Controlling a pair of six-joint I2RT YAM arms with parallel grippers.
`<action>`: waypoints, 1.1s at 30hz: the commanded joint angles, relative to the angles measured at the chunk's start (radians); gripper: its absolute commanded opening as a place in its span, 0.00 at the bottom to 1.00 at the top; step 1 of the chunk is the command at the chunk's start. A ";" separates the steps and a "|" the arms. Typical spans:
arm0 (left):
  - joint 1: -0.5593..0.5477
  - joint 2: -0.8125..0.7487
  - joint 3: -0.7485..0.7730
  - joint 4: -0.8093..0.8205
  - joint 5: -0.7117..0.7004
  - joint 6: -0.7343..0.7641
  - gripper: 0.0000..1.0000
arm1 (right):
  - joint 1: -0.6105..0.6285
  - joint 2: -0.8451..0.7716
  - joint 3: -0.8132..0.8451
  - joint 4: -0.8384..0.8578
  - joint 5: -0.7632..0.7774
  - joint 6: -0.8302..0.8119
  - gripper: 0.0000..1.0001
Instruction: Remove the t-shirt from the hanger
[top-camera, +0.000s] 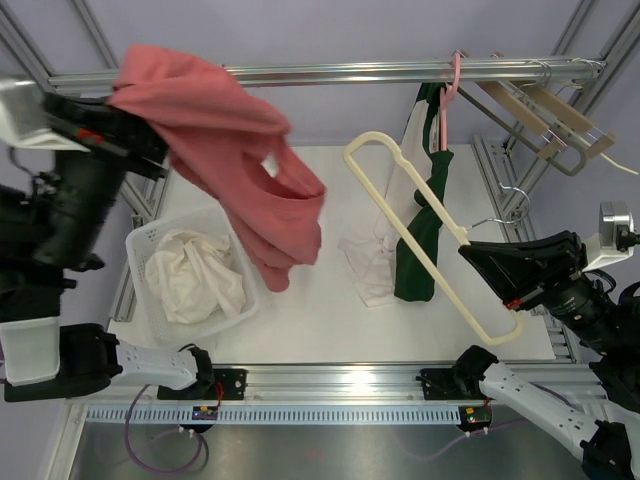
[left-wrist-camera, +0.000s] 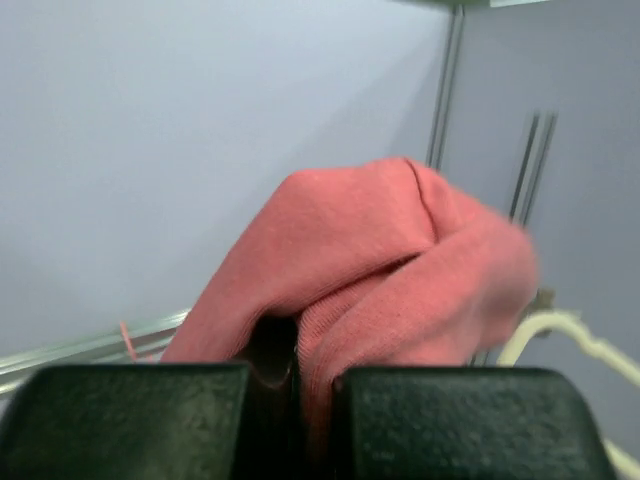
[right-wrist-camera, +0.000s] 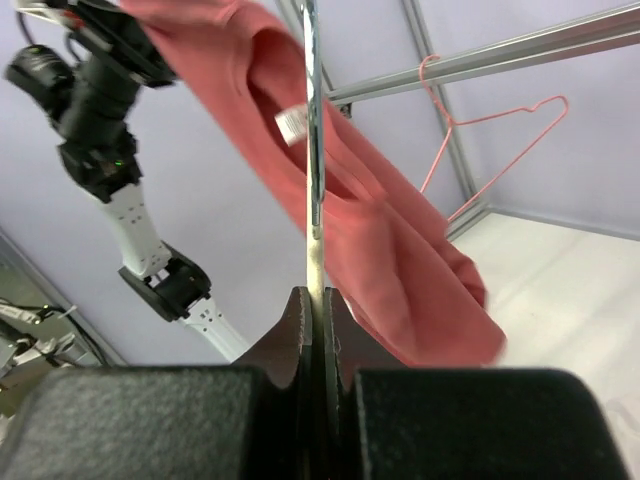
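Observation:
The pink t-shirt (top-camera: 240, 160) hangs in the air at the upper left, clear of the cream hanger (top-camera: 420, 235). My left gripper (top-camera: 150, 140) is shut on the shirt's fabric; in the left wrist view the fabric (left-wrist-camera: 380, 270) bunches between the jaws of my left gripper (left-wrist-camera: 305, 400). My right gripper (top-camera: 500, 275) is shut on the cream hanger and holds it bare above the table's right half. In the right wrist view my right gripper (right-wrist-camera: 318, 320) clamps the hanger's edge (right-wrist-camera: 313, 150), with the shirt (right-wrist-camera: 400, 250) behind it.
A white basket (top-camera: 140, 255) with white cloth stands at the left. A dark green garment (top-camera: 425, 230) hangs on a pink hanger (top-camera: 452, 85) from the rail (top-camera: 380, 72). White cloth (top-camera: 368, 265) lies mid-table. Wooden hangers (top-camera: 545, 120) hang at the far right.

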 joint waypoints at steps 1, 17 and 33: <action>0.005 0.018 0.153 -0.035 -0.046 0.053 0.00 | -0.004 0.023 0.030 -0.020 0.076 -0.056 0.00; 0.005 -0.270 -0.441 0.444 -0.398 0.445 0.00 | -0.005 0.098 -0.009 -0.008 0.044 -0.084 0.00; 0.019 -0.717 -1.215 0.508 -0.605 0.185 0.00 | -0.002 0.228 -0.031 0.036 -0.047 -0.075 0.00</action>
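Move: The left hand, already gripping the pink t-shirt, has the white basket about 10 cm ahead, 17 cm to its left and some 50 cm below; the pink hanger hangs roughly 28 cm ahead, 6 cm left and 20 cm lower. From the right hand, still holding the cream hanger, the rail beside that pink hanger is about 38 cm ahead, 32 cm left and slightly higher; the green shirt hangs some 25 cm straight ahead, 15 cm lower. Left hand swings the pink t-shirt left, then down about 23 cm towards the basket; right brings hanger forward-left. ##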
